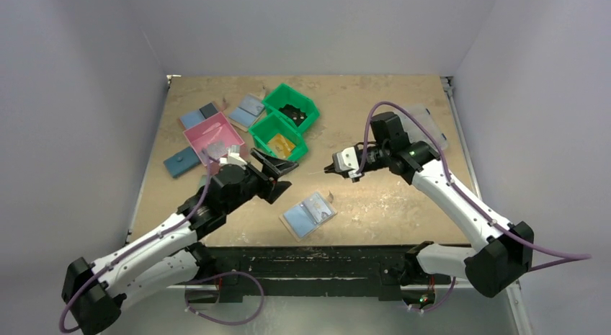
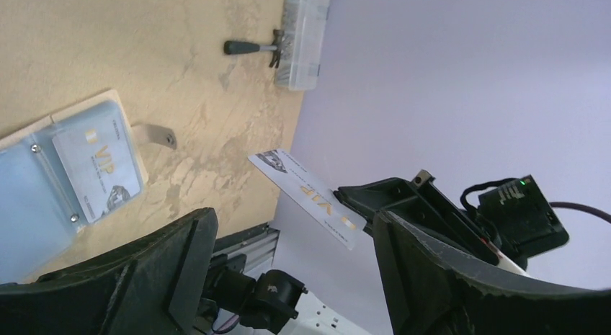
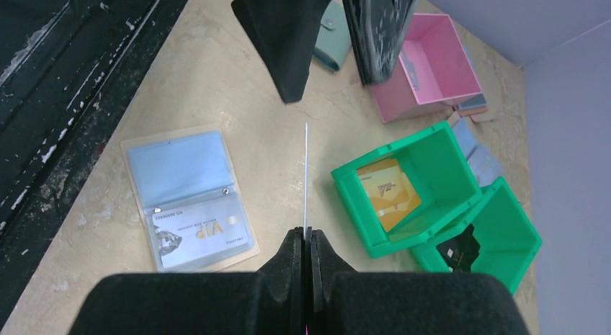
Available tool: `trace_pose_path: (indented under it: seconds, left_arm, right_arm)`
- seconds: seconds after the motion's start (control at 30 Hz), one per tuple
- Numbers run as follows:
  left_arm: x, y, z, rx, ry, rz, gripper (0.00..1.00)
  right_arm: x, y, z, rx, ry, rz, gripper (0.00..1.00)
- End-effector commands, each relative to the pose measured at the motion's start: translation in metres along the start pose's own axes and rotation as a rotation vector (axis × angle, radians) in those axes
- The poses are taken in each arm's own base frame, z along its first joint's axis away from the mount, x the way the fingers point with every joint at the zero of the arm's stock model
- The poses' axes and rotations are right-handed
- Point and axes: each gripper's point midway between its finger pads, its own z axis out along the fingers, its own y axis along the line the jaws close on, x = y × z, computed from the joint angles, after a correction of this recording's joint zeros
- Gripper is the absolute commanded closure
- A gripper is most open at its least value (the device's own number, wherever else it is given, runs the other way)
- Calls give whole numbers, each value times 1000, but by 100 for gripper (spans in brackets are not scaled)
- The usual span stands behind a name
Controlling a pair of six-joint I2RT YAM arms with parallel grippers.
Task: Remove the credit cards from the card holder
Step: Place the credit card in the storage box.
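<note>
The card holder (image 1: 308, 214) lies open and flat near the table's front edge, with a silver VIP card (image 3: 198, 234) in its clear slot panel. It also shows in the left wrist view (image 2: 65, 176). My right gripper (image 3: 306, 238) is shut on another silver VIP card (image 2: 306, 194) and holds it in the air, edge-on in its own view (image 3: 306, 176). It hangs right of the green bins in the top view (image 1: 333, 166). My left gripper (image 1: 282, 173) is open and empty, raised just left of that card, with the jaws wide apart (image 2: 295, 256).
Two green bins stand behind: the near one (image 1: 277, 137) holds yellow-orange cards (image 3: 389, 191), the far one (image 1: 292, 108) something black. A pink bin (image 1: 214, 137), a dark-blue wallet (image 1: 180, 162) and other wallets lie at the left. A clear box (image 1: 425, 122) is at the right.
</note>
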Motion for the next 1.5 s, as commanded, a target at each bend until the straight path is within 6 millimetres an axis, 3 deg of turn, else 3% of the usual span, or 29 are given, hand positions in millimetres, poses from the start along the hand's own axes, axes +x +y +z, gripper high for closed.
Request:
trace_pose_path:
  seconds: [0.0,0.27,0.53,0.63,0.8,0.83,0.93,1.07,1.13,1.27,1.47]
  left_arm:
    - [21,-9,17,42,115,-112,15]
    - [24,-13,36,73,126,-178,19]
    - [43,-10,44,67,188,-214,32]
    - [47,-9,44,65,200,-214,48]
    - [45,-11,42,74,190,-207,87]
    - [45,-12,41,79,191,-202,98]
    - [44,-9,40,73,182,-178,100]
    - [30,0,38,50,103,-84,100]
    - [17,7,35,32,35,2,100]
    - [-14,8,20,44,-118,277,100]
    - [-56,-11,-11,15,-261,685,100]
  right_arm:
    - [-8,-6,2,20,-46,-89,100]
    - [-4,6,10,-4,-65,-137,100]
    - [-1,-1,19,42,-39,-158,100]
    - [3,0,21,46,-22,-164,100]
    - [7,18,23,-12,-34,-214,98]
    - [6,21,23,-26,-42,-238,95]
    - [4,29,23,-57,-62,-242,78]
    - [1,31,18,-62,-58,-170,19]
    - [-3,27,10,-47,-57,-119,2]
    - [-10,24,-7,-23,-87,20,1]
    - [-12,30,-24,-18,-62,265,1]
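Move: Just right of the open left fingers, some 7 cm off, about 1 cm ahead and roughly level, is the silver credit card, which the right fingers still hold by one end; its middle is about 3 cm left of the right hand and 1 cm lower. From the left hand, the near green box stands about 15 cm ahead, 5 cm left and 13 cm down; the card holder lies some 7 cm back, 5 cm right and 15 cm down. Bringing its open fingers about 6 cm right and 3 cm down, the left hand reaches the card and shuts on it, while the right sinks some 3 cm and keeps its hold, then opens wide and backs off right and up. The left carries the card 6 cm back left and slightly up, fingers tipping up and wrist rolling some 30 degrees. ##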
